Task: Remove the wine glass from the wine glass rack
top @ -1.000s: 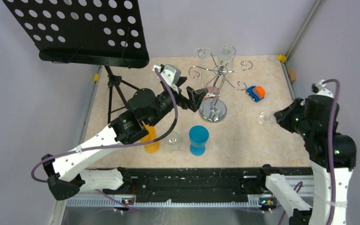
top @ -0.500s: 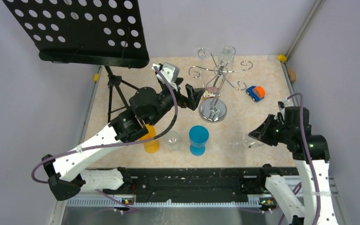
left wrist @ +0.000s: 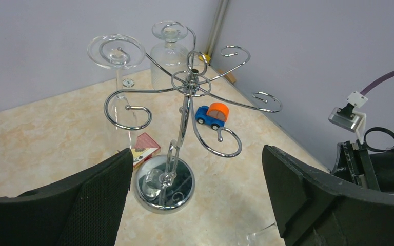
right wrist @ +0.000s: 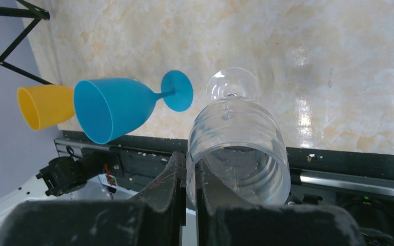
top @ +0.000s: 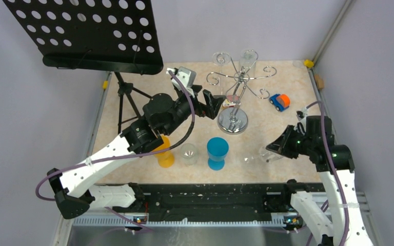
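The chrome wine glass rack [top: 232, 122] stands at the back middle of the table, and its round base [left wrist: 164, 183] shows in the left wrist view. Two clear wine glasses hang upside down from its curled arms, one on the left [left wrist: 117, 51] and one behind [left wrist: 168, 48]. My left gripper [top: 213, 105] is open just left of the rack's post, its fingers [left wrist: 100, 197] wide apart and holding nothing. My right gripper [top: 277, 147] is shut on the rim of another clear wine glass [right wrist: 236, 138]. That glass [top: 259, 155] is tilted low over the table's front right.
A blue goblet [top: 217, 152], a small clear glass [top: 188, 152] and an orange cup [top: 165, 158] stand in a row near the front. A toy car [top: 279, 101] and a card box [top: 230, 103] lie beside the rack. The black music stand [top: 90, 33] fills the back left.
My right arm has carried its wine glass from the right side down and leftward toward the table's front. The left gripper has drifted slightly left and stays open.
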`<state>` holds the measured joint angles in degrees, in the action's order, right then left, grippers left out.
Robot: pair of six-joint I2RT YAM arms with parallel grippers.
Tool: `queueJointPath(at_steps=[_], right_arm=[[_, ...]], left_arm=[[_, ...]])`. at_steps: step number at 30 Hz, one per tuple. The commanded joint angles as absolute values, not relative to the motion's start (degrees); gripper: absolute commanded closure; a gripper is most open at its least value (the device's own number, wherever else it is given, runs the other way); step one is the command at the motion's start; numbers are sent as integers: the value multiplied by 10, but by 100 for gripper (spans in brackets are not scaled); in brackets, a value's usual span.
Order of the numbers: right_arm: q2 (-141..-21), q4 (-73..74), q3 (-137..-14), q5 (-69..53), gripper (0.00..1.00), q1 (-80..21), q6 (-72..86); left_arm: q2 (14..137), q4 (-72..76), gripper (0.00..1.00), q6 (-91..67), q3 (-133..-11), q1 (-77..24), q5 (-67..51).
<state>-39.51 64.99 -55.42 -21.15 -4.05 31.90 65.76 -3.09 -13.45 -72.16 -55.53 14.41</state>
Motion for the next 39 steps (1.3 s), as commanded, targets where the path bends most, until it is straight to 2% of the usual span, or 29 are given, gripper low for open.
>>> queueJointPath(at_steps=[1,5,6,7,8,26,39], right_arm=[[-412,587,-548,-212,100,-90,340],[-438,567,-552,-134,100,-188,375],[-444,562,-553,-116,100,-207,383],[-451,560,-556,-93,100,-223,391],[-457,562,-563,-73,100,-233,397],[-513,487,-554,-19,100,-316,417],[-615,569,-650,109,100,-432,431]], left_arm=[[663,-12,2,-149,-747,-550,134],[664,2,3,-149,-749,-546,135],[663,3,3,-148,-819,-545,137],[662,3,3,-148,-757,-544,138],[661,-13,3,-147,-748,-543,138],[647,-8,3,-145,-738,-524,141],[644,-6,3,-141,-741,-512,137]])
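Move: The right hand already holds a clear wine glass by its rim, foot slanting down to the left; the bare spot it is being taken to lies about 9 cm to its left, 3 cm ahead and 21 cm below, on the table. The blue glass stands some 20 cm left and 3 cm ahead, the standing clear glass about 32 cm left and 4 cm ahead, the rack's base some 12 cm left and 22 cm ahead. From the left hand that spot is roughly 13 cm right, 5 cm back and 41 cm below. Fingers still shut on its rim, the right hand carries the clear wine glass about 8 cm to the left towards the blue glass, sinking and working forward some 3 cm each, while the wrist swings about 10 degrees counter-clockwise and rolls its left side down about 15, so the fingers point more steeply down and bring the foot under the bowl. The empty left hand, fingers wide open, drifts only 2 cm or so forward and left and rises slightly, touching nothing. ##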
